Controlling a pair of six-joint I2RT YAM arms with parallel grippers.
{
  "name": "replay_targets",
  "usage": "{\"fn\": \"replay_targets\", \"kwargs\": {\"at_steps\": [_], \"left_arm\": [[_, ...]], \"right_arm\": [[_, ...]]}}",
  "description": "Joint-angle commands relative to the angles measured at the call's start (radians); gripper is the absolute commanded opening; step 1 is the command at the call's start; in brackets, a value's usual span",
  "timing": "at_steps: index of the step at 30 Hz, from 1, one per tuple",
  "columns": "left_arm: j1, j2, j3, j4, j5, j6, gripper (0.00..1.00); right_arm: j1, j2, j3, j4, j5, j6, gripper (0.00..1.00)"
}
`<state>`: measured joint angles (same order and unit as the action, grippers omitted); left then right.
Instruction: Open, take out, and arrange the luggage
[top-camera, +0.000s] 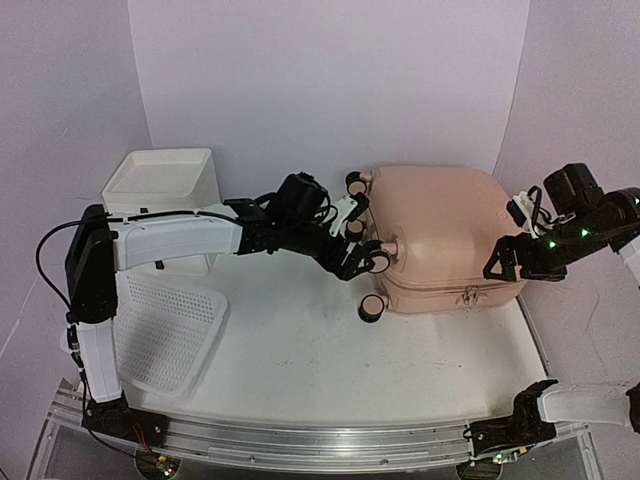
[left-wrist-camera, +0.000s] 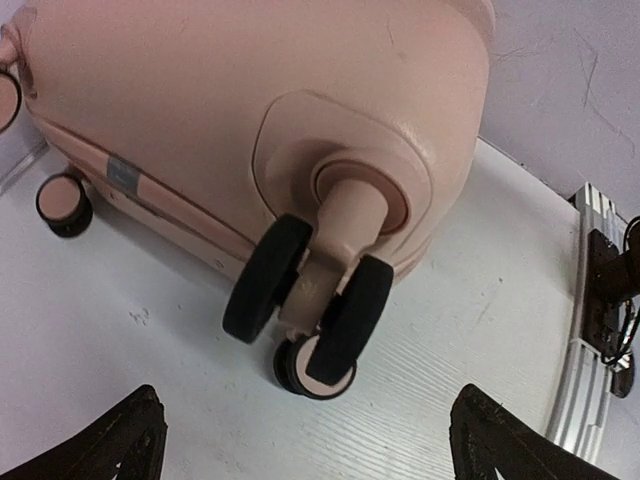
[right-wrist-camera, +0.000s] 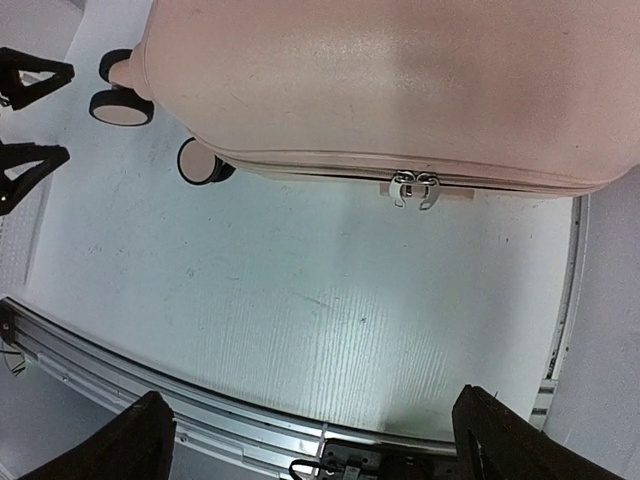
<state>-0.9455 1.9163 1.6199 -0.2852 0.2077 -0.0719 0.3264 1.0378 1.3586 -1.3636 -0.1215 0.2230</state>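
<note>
The luggage (top-camera: 440, 225), a pale pink hard-shell suitcase, lies flat and closed at the table's back right, its caster wheels pointing left. Two zipper pulls (right-wrist-camera: 415, 187) sit together on its near edge. My left gripper (top-camera: 352, 250) is open at the wheel end. In the left wrist view a double black caster (left-wrist-camera: 310, 300) sits just ahead of the left gripper (left-wrist-camera: 310, 455), untouched. My right gripper (top-camera: 503, 262) hovers open by the suitcase's near right corner. In the right wrist view the right gripper (right-wrist-camera: 315, 445) holds nothing, with the suitcase (right-wrist-camera: 400, 80) beyond it.
A white plastic drawer unit (top-camera: 165, 185) stands at the back left. A white mesh basket (top-camera: 165, 330) lies in front of it. A metal rail (top-camera: 300, 440) runs along the table's near edge. White walls close in the back and sides.
</note>
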Motion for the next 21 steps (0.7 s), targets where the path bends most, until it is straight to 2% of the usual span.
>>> {"fn": "replay_targets", "kwargs": {"at_steps": [1,7,10,14,16,21], "left_arm": [[0.014,0.06,0.132,0.068,-0.031,0.249,0.99],[0.014,0.17,0.224,0.062,0.121,0.431,0.99],[0.016,0.22,0.279,0.062,0.162,0.466,0.99],[0.016,0.282,0.357,0.061,0.169,0.435,0.98],[0.016,0.298,0.383,0.062,0.167,0.401,0.92],[0.017,0.289,0.367,0.063,0.104,0.334,0.67]], "right_arm": [[0.005,-0.053,-0.011,-0.021,0.043,-0.014,0.98],[0.005,-0.055,0.022,-0.049,0.051,-0.027,0.98],[0.005,-0.058,0.033,-0.058,0.051,-0.029,0.98],[0.004,-0.067,0.015,-0.077,0.062,-0.031,0.98],[0.005,-0.075,-0.011,-0.086,0.081,-0.03,0.98],[0.005,-0.087,-0.103,-0.096,0.109,-0.031,0.98]]}}
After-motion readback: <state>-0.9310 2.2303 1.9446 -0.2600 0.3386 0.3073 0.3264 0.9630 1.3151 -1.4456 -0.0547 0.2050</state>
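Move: The suitcase's near upper wheel, the one the open left fingers go for, lies about 6 cm to their right, 3 cm ahead and 4 cm below. Its near lower wheel is roughly 15 cm straight beneath it; the far upper wheel stands some 22 cm farther out than it and 3 cm to its left. From the right hand that near upper wheel is around 24 cm left, 12 cm ahead and 8 cm lower. Left hand moves about 7 cm right, slightly forward, onto the near upper wheel, fingers starting to close around it. ##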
